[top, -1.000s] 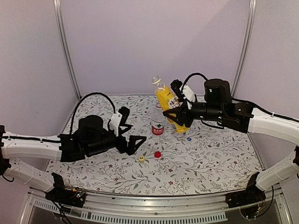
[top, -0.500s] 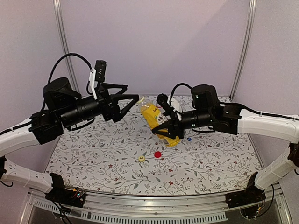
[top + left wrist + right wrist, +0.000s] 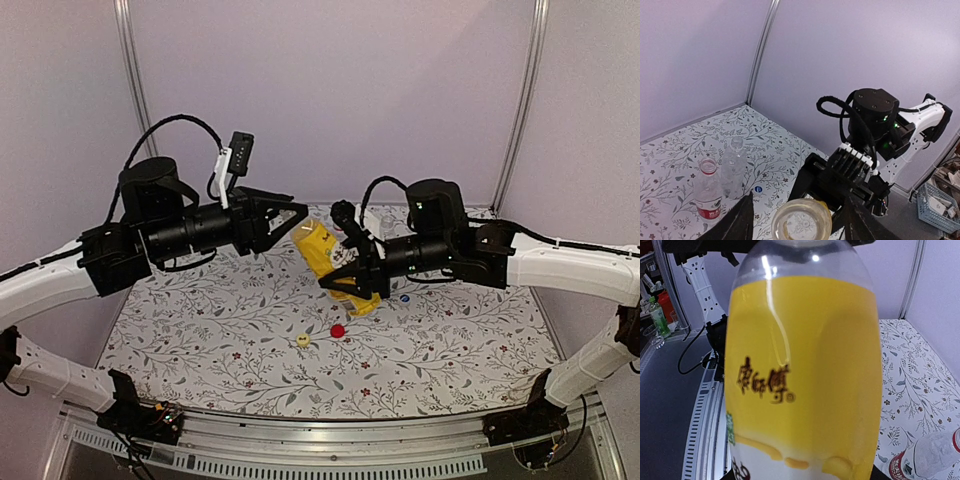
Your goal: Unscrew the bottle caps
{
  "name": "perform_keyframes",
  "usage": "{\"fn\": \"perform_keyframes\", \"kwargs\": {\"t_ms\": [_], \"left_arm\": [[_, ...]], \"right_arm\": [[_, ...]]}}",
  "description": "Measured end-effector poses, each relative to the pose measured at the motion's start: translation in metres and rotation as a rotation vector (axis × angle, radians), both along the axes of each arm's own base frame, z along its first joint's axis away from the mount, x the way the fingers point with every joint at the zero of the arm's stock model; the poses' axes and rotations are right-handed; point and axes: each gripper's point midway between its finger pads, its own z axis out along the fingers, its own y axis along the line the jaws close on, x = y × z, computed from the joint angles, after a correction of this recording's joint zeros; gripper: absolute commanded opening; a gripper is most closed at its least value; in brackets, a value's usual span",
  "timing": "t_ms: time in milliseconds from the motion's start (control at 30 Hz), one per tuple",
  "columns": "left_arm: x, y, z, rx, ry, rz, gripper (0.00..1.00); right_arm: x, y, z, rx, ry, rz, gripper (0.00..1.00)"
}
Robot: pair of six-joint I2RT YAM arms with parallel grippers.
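Observation:
The yellow-liquid bottle hangs tilted above the table, my right gripper shut on its lower body. It fills the right wrist view. Its mouth is uncapped and sits between the fingers of my left gripper, which stand open with a gap on each side. The yellow cap, red cap and blue-white cap lie loose on the table. The red-label bottle and the clear unlabelled bottle stand upright with open necks.
The floral tablecloth covers the table, bounded by purple walls and metal corner posts. My right arm reaches in across from the left wrist camera. The two standing bottles are behind the held one, near the back.
My left arm rose to the yellow bottle's mouth and its jaws narrowed. My right arm tilted the bottle leftward and lowered it.

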Motion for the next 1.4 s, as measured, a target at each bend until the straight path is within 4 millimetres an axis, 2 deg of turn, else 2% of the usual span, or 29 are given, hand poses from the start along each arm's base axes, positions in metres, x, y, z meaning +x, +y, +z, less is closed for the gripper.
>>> {"fn": "perform_keyframes", "kwargs": {"t_ms": [233,533,633,700,800,867,933,1167,1400], "left_arm": [[-0.002,-0.007,-0.006,0.007,0.03,-0.034,0.48],[-0.002,-0.008,-0.008,0.008,0.039,-0.045,0.27],[-0.002,-0.008,-0.008,0.008,0.036,-0.046,0.15],[-0.002,-0.008,-0.008,0.008,0.036,-0.047,0.0],[-0.001,-0.007,-0.007,0.009,0.034,-0.047,0.0],[0.0,-0.007,-0.006,0.012,0.032,-0.046,0.0],[0.001,-0.006,-0.003,0.023,0.025,-0.039,0.0],[0.015,0.006,0.004,0.083,-0.016,0.056,0.0],[0.054,0.034,-0.018,0.264,-0.04,0.286,0.0]], "right_arm": [[0.0,0.0,0.0,0.001,-0.001,0.0,0.38],[0.0,0.0,0.001,0.003,-0.005,0.001,0.39],[0.0,0.0,0.001,0.004,-0.007,-0.001,0.46],[0.001,0.0,0.001,0.004,-0.008,-0.003,0.56],[0.001,0.001,0.002,0.006,-0.011,-0.005,0.72],[0.002,0.001,0.003,0.01,-0.016,-0.006,0.87],[0.001,0.002,0.003,0.013,-0.012,-0.008,0.98],[0.002,-0.005,0.002,0.014,-0.011,-0.039,0.99],[0.007,-0.018,0.013,0.029,-0.047,-0.116,0.99]]}}
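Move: The open bottle's neck, just inside the left fingertips' gap, lies some 3 cm right of the left hand, level fore and aft and about 1 cm below. From the right hand, which still grips this bottle lower down, the neck is roughly 9 cm left, 2 cm ahead and 9 cm up. The red cap lies almost straight beneath the right hand, about 23 cm down; the red-label bottle stands about 10 cm ahead, 1 cm left and 12 cm below. Left fingers pinch the neck, right fingers open free, then left swings the bottle about 5 cm forward-left. ##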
